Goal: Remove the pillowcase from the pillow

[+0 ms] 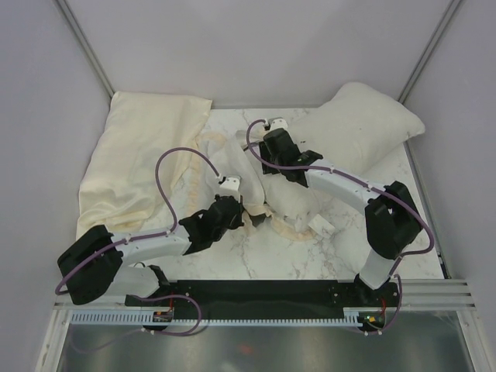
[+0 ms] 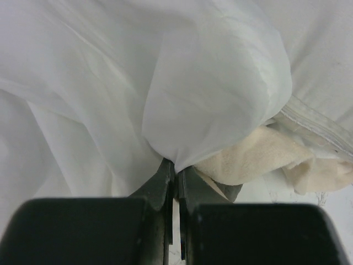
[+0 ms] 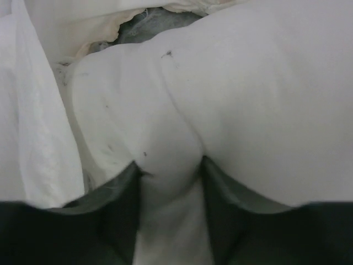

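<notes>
The plump off-white pillow (image 1: 364, 128) lies at the back right and reaches in under my right arm. The limp pillowcase (image 1: 221, 159), whitish with a cream frill, is heaped mid-table. My left gripper (image 1: 246, 208) is shut on a fold of the pillowcase's whitish cloth (image 2: 215, 94), with the left gripper (image 2: 176, 168) pinching it just beside the cream frill (image 2: 259, 157). My right gripper (image 1: 266, 172) is down on the pillow's near end. In the right wrist view the right gripper (image 3: 170, 165) pinches a bulge of the pillow (image 3: 265, 99). A dark grey patch of the pillowcase (image 3: 154, 25) shows beyond it.
A flat pale-yellow cloth (image 1: 139, 163) covers the back left corner. The marble table (image 1: 310, 256) shows in front of the fabric. A black rail (image 1: 271, 294) runs along the near edge. Grey walls with metal posts close in the back and both sides.
</notes>
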Controlling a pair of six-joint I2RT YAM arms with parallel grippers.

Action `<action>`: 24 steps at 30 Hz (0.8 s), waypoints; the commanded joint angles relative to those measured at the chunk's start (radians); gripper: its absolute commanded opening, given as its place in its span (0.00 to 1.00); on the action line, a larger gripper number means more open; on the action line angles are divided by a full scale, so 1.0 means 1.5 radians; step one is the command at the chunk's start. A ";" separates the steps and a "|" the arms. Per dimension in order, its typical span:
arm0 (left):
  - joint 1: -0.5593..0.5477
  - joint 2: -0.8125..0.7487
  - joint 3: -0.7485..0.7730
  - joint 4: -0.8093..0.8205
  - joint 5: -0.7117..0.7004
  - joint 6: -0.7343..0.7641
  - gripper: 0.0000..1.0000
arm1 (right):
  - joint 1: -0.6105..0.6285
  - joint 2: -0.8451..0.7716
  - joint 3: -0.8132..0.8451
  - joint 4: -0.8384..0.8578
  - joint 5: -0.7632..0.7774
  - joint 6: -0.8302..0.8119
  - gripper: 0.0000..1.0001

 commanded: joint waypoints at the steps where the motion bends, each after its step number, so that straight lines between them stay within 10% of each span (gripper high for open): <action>1: 0.038 -0.003 0.003 0.014 -0.020 0.017 0.02 | -0.003 0.012 -0.041 -0.035 0.023 0.021 0.38; 3: 0.068 -0.002 0.003 0.012 0.000 0.010 0.02 | -0.003 -0.016 -0.059 -0.041 0.033 0.022 0.00; 16: 0.313 -0.193 0.020 -0.093 -0.020 -0.080 0.02 | -0.136 -0.294 -0.207 -0.172 0.129 0.006 0.00; 24: 0.328 -0.292 0.015 -0.147 -0.015 -0.049 0.02 | -0.228 -0.386 -0.179 -0.337 0.209 0.017 0.00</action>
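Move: The right hand's part-closed fingers straddle a fold at the pillow's left end, about 1 cm below; the pillow's middle lies some 20 cm to the right and 3 cm ahead, the pillowcase's hem about 5 cm left and 2 cm back. The left hand still holds the pillowcase; from it the cream cloth is roughly 28 cm left, 16 cm ahead, and the pillow fold 9 cm right, 16 cm ahead. Right hand pinches the fold, pulling some 20 cm right and back; the left hauls pillowcase left and up. ##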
